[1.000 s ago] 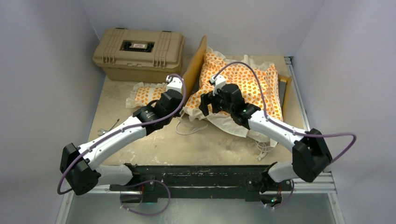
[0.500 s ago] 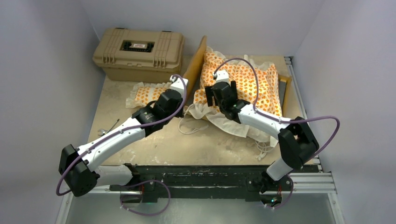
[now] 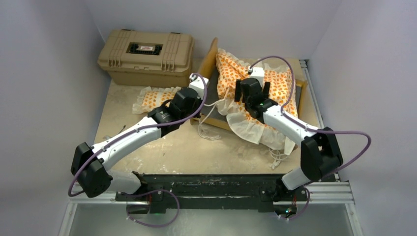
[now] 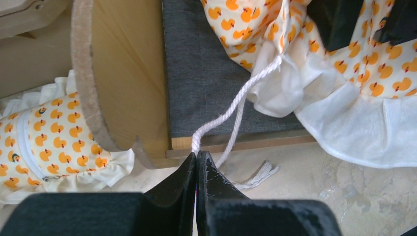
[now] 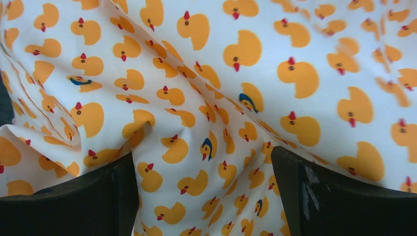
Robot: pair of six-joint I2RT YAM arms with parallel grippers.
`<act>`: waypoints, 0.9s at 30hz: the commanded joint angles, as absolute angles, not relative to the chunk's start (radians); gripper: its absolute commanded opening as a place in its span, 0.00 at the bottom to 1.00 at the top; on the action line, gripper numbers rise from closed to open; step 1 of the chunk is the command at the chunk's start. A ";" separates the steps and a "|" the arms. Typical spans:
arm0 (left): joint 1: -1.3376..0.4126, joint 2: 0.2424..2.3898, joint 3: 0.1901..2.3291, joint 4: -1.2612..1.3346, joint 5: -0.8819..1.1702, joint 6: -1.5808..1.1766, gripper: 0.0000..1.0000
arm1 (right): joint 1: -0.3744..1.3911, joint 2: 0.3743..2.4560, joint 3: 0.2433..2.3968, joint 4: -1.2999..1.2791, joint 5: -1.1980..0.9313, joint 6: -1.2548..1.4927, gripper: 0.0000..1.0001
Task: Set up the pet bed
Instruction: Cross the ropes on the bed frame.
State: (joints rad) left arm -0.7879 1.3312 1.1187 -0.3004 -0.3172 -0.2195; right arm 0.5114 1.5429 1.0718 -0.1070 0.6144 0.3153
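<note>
The pet bed's light-wood headboard (image 3: 210, 56) (image 4: 123, 73) stands at its left end, with its grey base (image 3: 215, 96) (image 4: 206, 73) partly bare. The duck-patterned mattress cushion (image 3: 228, 71) (image 5: 206, 73) lies bunched over the base's right part, its white ruffle (image 4: 344, 128) hanging over the front rail. My left gripper (image 3: 200, 96) (image 4: 196, 156) is shut on the cushion's white cord (image 4: 231, 108) at the frame's near left corner. Above the cushion my right gripper (image 3: 252, 89) (image 5: 201, 155) is open, its fingers straddling a fold of fabric. The matching pillow (image 3: 157, 98) (image 4: 49, 142) lies left of the headboard.
A tan plastic hard case (image 3: 146, 55) sits at the back left. Loose white cord (image 3: 209, 133) trails on the table in front of the bed, and more cord (image 3: 278, 157) lies near the right arm. Grey walls close in both sides.
My right gripper moved back and to the right over the cushion, which bunched rightward and uncovered the grey base. The left gripper shifted right to the frame's corner, still shut.
</note>
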 commanded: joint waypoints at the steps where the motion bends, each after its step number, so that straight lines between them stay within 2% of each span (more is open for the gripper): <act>1: -0.789 1.365 1.177 -0.247 -0.280 -0.199 0.00 | 0.489 1.440 1.043 -0.061 0.586 0.335 0.99; 12: -0.790 1.438 1.278 -0.311 -0.297 -0.115 0.00 | 0.489 1.162 0.935 0.113 0.054 0.202 0.98; 16: -0.790 1.440 1.284 -0.349 -0.323 -0.088 0.00 | 0.508 1.154 0.905 0.107 -0.162 0.267 0.88; 21: -0.789 1.413 1.280 -0.400 -0.354 -0.069 0.00 | 0.611 1.197 0.809 0.182 -0.217 0.338 0.77; 27: -0.788 1.409 1.329 -0.400 -0.270 -0.109 0.00 | 0.635 1.223 0.686 0.456 -0.323 0.333 0.72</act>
State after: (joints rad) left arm -0.7879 1.4387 1.2610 -0.4114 -0.3176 -0.0933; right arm 0.6308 1.2205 0.7246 0.2272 -0.2127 0.3264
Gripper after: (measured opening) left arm 0.005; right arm 0.734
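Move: The loose rope hangs over the frame's front rail at its left end, about 18 cm to the right hand's left, 11 cm back and some 6 cm lower. The duck cushion's near-left corner, where the ropes are tied, is roughly 12 cm left and 6 cm back of the right hand, 2 cm lower; the wooden headboard's middle is 20 cm left, 2 cm farther out, level in height. From the left hand, the loose rope lies 3 cm back, 3 cm right and 8 cm below. The right hand lifts its wide-open fingers out of the duck cushion's folds, arcing back and left over its near edge, up some 12 cm and then down about 9, while it turns about 50 degrees counter-clockwise, rolls its left side up and narrows its fingers to roughly three-quarters open, coming in beside the ropes at the frame's front rail. The left hand keeps the rope pinched in shut fingers just above the frame's front-left corner, easing a couple of centimetres forward and right and then partly back left as it rolls its left side up slightly. ##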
